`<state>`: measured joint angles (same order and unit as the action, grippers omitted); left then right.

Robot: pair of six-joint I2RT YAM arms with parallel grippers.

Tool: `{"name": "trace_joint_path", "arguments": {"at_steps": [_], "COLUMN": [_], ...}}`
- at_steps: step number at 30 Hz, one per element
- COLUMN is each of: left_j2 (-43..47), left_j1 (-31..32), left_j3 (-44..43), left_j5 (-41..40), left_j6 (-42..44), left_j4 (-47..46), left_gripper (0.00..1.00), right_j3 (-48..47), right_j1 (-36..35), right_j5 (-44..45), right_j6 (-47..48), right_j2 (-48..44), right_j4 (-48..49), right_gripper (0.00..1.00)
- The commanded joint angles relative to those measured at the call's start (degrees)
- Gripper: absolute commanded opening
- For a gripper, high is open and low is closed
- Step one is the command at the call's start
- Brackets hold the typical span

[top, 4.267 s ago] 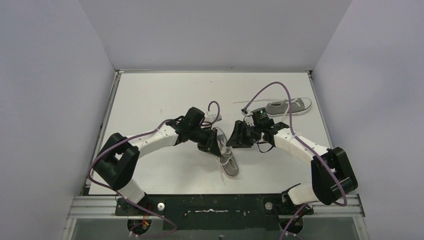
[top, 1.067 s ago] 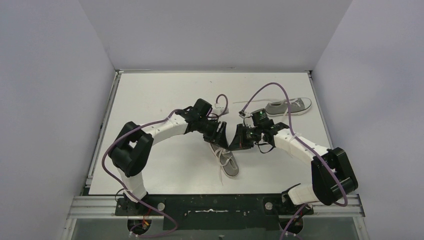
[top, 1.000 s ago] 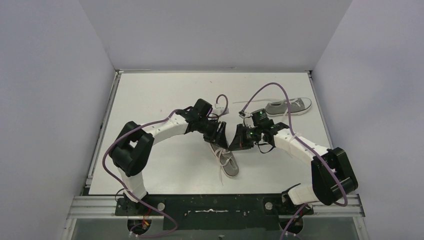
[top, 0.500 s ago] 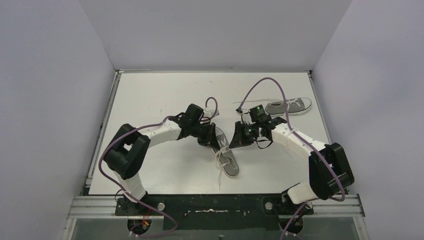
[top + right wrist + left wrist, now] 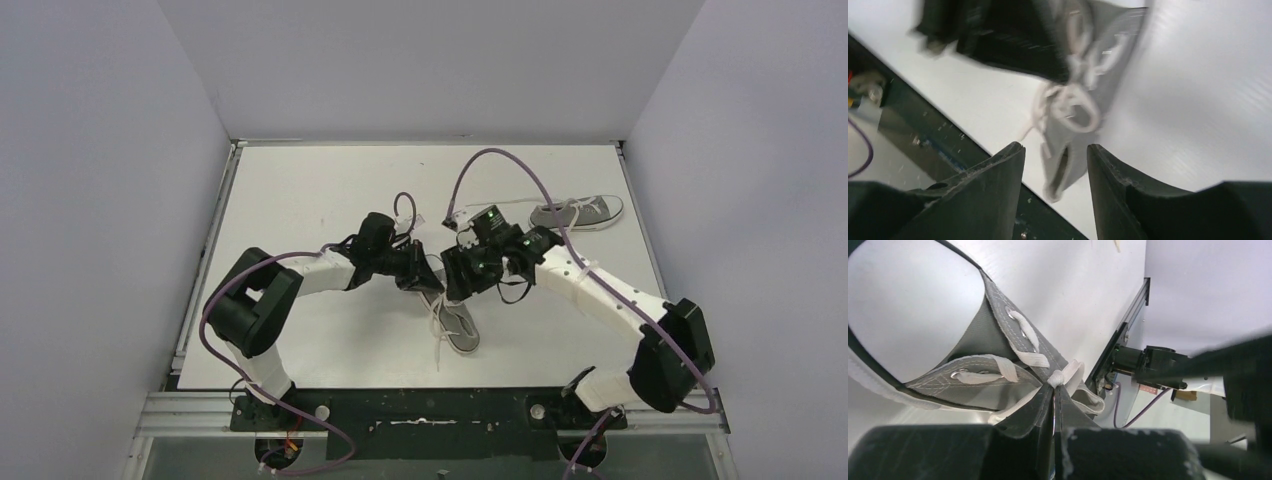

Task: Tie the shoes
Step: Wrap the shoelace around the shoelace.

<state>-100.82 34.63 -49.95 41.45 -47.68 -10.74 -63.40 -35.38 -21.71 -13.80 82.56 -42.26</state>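
Observation:
One grey shoe (image 5: 462, 330) lies heel toward me near the middle of the table, its white laces (image 5: 438, 338) trailing off its left side. In the left wrist view my left gripper (image 5: 1054, 388) is shut on a white lace (image 5: 1056, 378) just above the shoe's eyelets (image 5: 1020, 325). My right gripper (image 5: 1055, 148) hangs open above the same shoe (image 5: 1083, 95), nothing between its fingers, with the left gripper (image 5: 1013, 40) close in front of it. From above, both grippers (image 5: 428, 277) (image 5: 452, 285) crowd over the shoe's toe end. The other shoe (image 5: 578, 212) lies on its own at the back right.
The white table (image 5: 300, 180) is boxed in by grey walls on three sides. A black metal rail (image 5: 420, 408) runs along its near edge by the arm bases. Purple cables (image 5: 500, 155) loop above both wrists.
My left gripper has shut on the lace and drawn back left a little. My right gripper has opened and swung left, closer over the near shoe.

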Motion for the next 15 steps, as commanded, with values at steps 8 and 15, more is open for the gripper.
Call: {"name": "trace_joint_path", "arguments": {"at_steps": [8,15], "left_j2": [-1.45,-2.16], "left_j1": [-1.53,-2.02], "left_j3": [0.13,0.90], "left_j5": [3.88,4.99], "left_j6": [-3.48,-3.75], "left_j4": [-7.05,-8.07], "left_gripper": [0.00,0.00], "right_j3": [9.76,9.33], "right_j1": [-22.91,-25.69], "right_j5": [11.02,14.02], "right_j6": [18.37,24.64], "right_j2": [-7.66,-1.90], "right_j4": [13.10,13.63], "right_gripper": [0.50,0.47]}}
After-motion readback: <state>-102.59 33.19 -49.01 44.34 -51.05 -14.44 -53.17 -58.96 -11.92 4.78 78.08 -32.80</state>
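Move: Back and to its left, roughly 9 cm back, 4 cm left and 9 cm down from the open, empty right hand, lies the loose lace end. Of that hand, the lace knot pinched by the left fingers is about 3 cm ahead, 3 cm left and 5 cm lower; the shoe's heel is some 9 cm back, 2 cm right and 10 cm down. From the left hand the loose lace end lies about 12 cm back, level sideways, 4 cm lower. Swinging back about 8 cm and 4 cm to its left, the right hand leaves the pinched knot, rising slightly first and then sinking over the rear of the shoe towards the loose lace end. It turns some 35 degrees counter-clockwise on the way, fingers staying open and empty. The left hand keeps its shut fingers on the knot, almost in place. ##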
